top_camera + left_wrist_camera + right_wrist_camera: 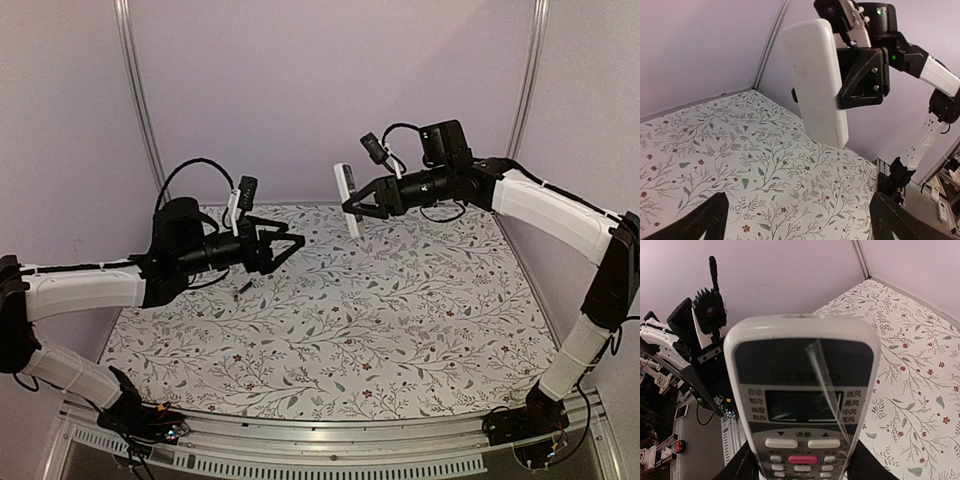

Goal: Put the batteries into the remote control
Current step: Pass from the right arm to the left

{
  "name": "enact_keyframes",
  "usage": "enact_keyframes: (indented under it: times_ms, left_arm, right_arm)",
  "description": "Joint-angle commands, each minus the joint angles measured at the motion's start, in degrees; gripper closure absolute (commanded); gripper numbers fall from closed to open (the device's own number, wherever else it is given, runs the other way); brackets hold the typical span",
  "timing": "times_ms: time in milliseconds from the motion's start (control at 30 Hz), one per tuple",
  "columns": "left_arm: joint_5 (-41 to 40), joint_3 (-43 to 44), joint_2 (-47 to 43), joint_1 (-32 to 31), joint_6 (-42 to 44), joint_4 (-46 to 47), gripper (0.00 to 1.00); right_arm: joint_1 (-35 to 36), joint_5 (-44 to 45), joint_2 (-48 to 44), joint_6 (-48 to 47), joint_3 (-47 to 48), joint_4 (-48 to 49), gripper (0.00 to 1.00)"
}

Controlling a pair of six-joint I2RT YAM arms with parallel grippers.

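Note:
My right gripper (358, 207) is shut on the remote control (347, 200) and holds it upright in the air above the far middle of the table. The right wrist view shows its dark front with a display, white buttons and one pink button (802, 459). In the left wrist view its plain white back (815, 85) faces my left gripper, with a black finger (862, 75) clamped on its edge. My left gripper (290, 250) hovers open and empty to the left, pointing at the remote. A small dark slim thing, probably one of the batteries (243, 285), lies on the cloth below it.
A floral cloth (400, 320) covers the table. Lilac walls with metal posts (138, 100) close in the back and sides. A metal rail (330, 440) runs along the near edge between the arm bases.

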Motion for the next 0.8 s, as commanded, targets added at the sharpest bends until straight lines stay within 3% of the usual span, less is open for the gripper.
enact_keyframes:
  times_ms: [0, 133, 300, 600, 767]
  left_arm:
    - [3.1, 1.3, 1.8, -5.4, 4.5, 5.3, 0.01]
    - [3.5, 3.9, 4.9, -8.2, 4.8, 8.0, 0.01]
    - [4.4, 8.1, 10.4, -10.0, 2.1, 11.0, 0.0]
    - [7.5, 11.9, 14.8, -10.4, -3.1, 14.8, 0.01]
    - [10.2, 12.3, 16.2, -10.4, -6.4, 19.5, 0.08]
  right_arm:
    - [0.0, -11.1, -1.5, 8.5, -4.9, 16.3, 0.61]
    - [0.5, -14.1, -3.0, 13.6, -7.8, 24.4, 0.61]
    - [2.4, -16.1, -3.7, 14.7, -8.9, 27.8, 0.62]
    - [3.5, -17.0, -4.4, 14.2, -9.9, 28.9, 0.62]
    - [3.6, -18.0, -3.8, 14.1, -9.7, 29.2, 0.63]
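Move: The right hand still holds the remote, its middle some 13 cm to the right of the left fingers, about 5 cm farther out and 4 cm higher. From the right hand, the open left gripper it is taken to lies about 13 cm left, 4 cm nearer the base and 3 cm lower. The two batteries lie on the table about 13 cm left of the left hand, 9 cm farther out and 26 cm below. The left hand, fingers wide open, travels about 9 cm right and some 4 cm back, the back part early on, rising a few centimetres late and turning roughly 15 degrees clockwise, to bring its fingers either side of the remote's lower end. The right hand keeps its grip and carries the remote back and up about 5 cm each way and a little left to meet it, swinging its down-slanted fingertips up towards level and turning counter-clockwise, then all but stops while the left fingers are only just starting to close. ##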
